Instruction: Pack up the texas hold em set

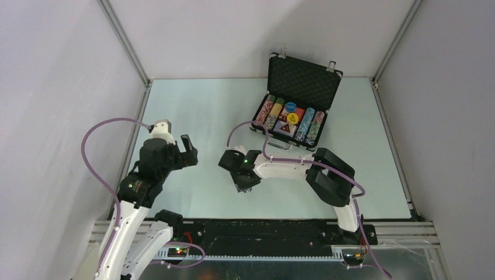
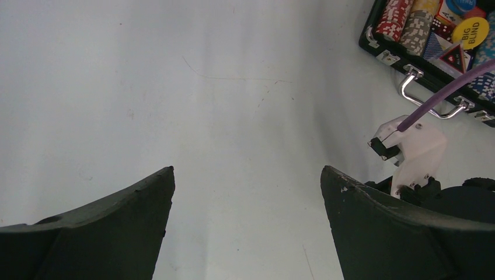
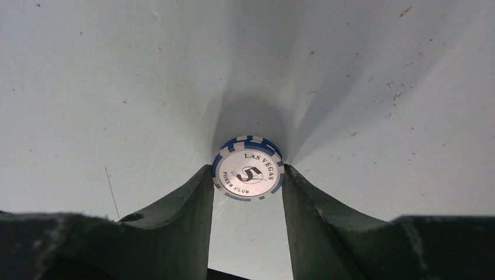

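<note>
The black briefcase [image 1: 303, 81] of the texas hold em set stands open at the back of the table, rows of poker chips [image 1: 267, 111], a blue disc [image 1: 290, 107], a yellow disc [image 1: 292, 118] and a dark triangular piece [image 1: 283, 128] inside it. Its silver handle [image 2: 429, 96] and the yellow "BIG BLIND" disc [image 2: 470, 32] show in the left wrist view. My right gripper [image 3: 248, 172] is shut on a blue-and-white poker chip [image 3: 248, 171] marked "5 Las Vegas Poker Club", just above the table near the middle [image 1: 244, 185]. My left gripper [image 2: 247, 175] hangs open and empty over bare table [image 1: 188, 153].
Grey walls and metal posts enclose the pale table [image 1: 198, 116]. A purple cable [image 1: 274, 158] runs along the right arm [image 1: 327, 175], which lies between my right gripper and the briefcase. The arm bases sit on the black rail [image 1: 262, 233] at the near edge.
</note>
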You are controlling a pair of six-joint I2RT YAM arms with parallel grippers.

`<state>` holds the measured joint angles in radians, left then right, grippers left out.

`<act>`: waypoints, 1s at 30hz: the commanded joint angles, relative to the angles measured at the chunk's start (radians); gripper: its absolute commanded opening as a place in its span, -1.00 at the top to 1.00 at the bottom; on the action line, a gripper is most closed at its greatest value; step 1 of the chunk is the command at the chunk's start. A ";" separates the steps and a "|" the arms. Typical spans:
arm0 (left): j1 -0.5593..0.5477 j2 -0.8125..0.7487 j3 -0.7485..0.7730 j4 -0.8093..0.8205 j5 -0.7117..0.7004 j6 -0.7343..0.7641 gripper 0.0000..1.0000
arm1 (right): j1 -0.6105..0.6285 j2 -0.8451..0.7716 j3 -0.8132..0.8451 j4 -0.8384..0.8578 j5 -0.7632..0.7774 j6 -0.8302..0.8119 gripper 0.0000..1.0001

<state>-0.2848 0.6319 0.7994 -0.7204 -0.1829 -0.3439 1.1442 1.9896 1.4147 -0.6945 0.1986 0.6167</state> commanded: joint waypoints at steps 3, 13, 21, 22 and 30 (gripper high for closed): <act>0.010 -0.045 0.010 0.017 0.007 -0.069 -0.99 | 0.000 -0.083 0.043 -0.040 0.033 -0.023 1.00; 0.010 -0.112 0.028 0.052 -0.028 -0.269 -0.99 | -0.015 -0.205 0.000 -0.088 0.037 -0.056 1.00; 0.030 -0.091 -0.048 0.178 0.105 -0.417 -0.99 | -0.034 -0.338 -0.058 -0.174 0.031 -0.100 1.00; 0.035 -0.086 -0.059 0.211 0.146 -0.428 -0.99 | -0.035 -0.353 -0.064 -0.180 0.027 -0.104 1.00; 0.065 -0.073 -0.209 0.410 0.413 -0.532 -0.91 | -0.060 -0.537 -0.098 -0.267 -0.011 -0.160 1.00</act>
<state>-0.2367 0.5552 0.6247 -0.4618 0.0547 -0.7982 1.0954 1.5555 1.3174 -0.8993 0.2054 0.5083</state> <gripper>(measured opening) 0.968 0.475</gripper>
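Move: The right hand already pinches a blue-edged white chip about 2 cm above the table, with another such chip just beneath. The open case's middle lies some 27 cm ahead and 17 cm to its right, the case handle 17 cm ahead and 13 cm right, and the red chip row 31 cm ahead and 8 cm right. From the left hand, the lower chip is roughly 20 cm right, 6 cm back and 19 cm down; the case is about 21 cm ahead and 37 cm right. Keeping its pinch on the upper chip, the right hand lifts it clear of the one beneath, first straight up, then also off to the right towards the case, ending some 11 cm higher and 7 cm over. The empty left hand, open throughout, rises about 4 cm, then swings right and sinks back to its starting height, nearing the lower chip and rolling some 30 degrees, left side down. ##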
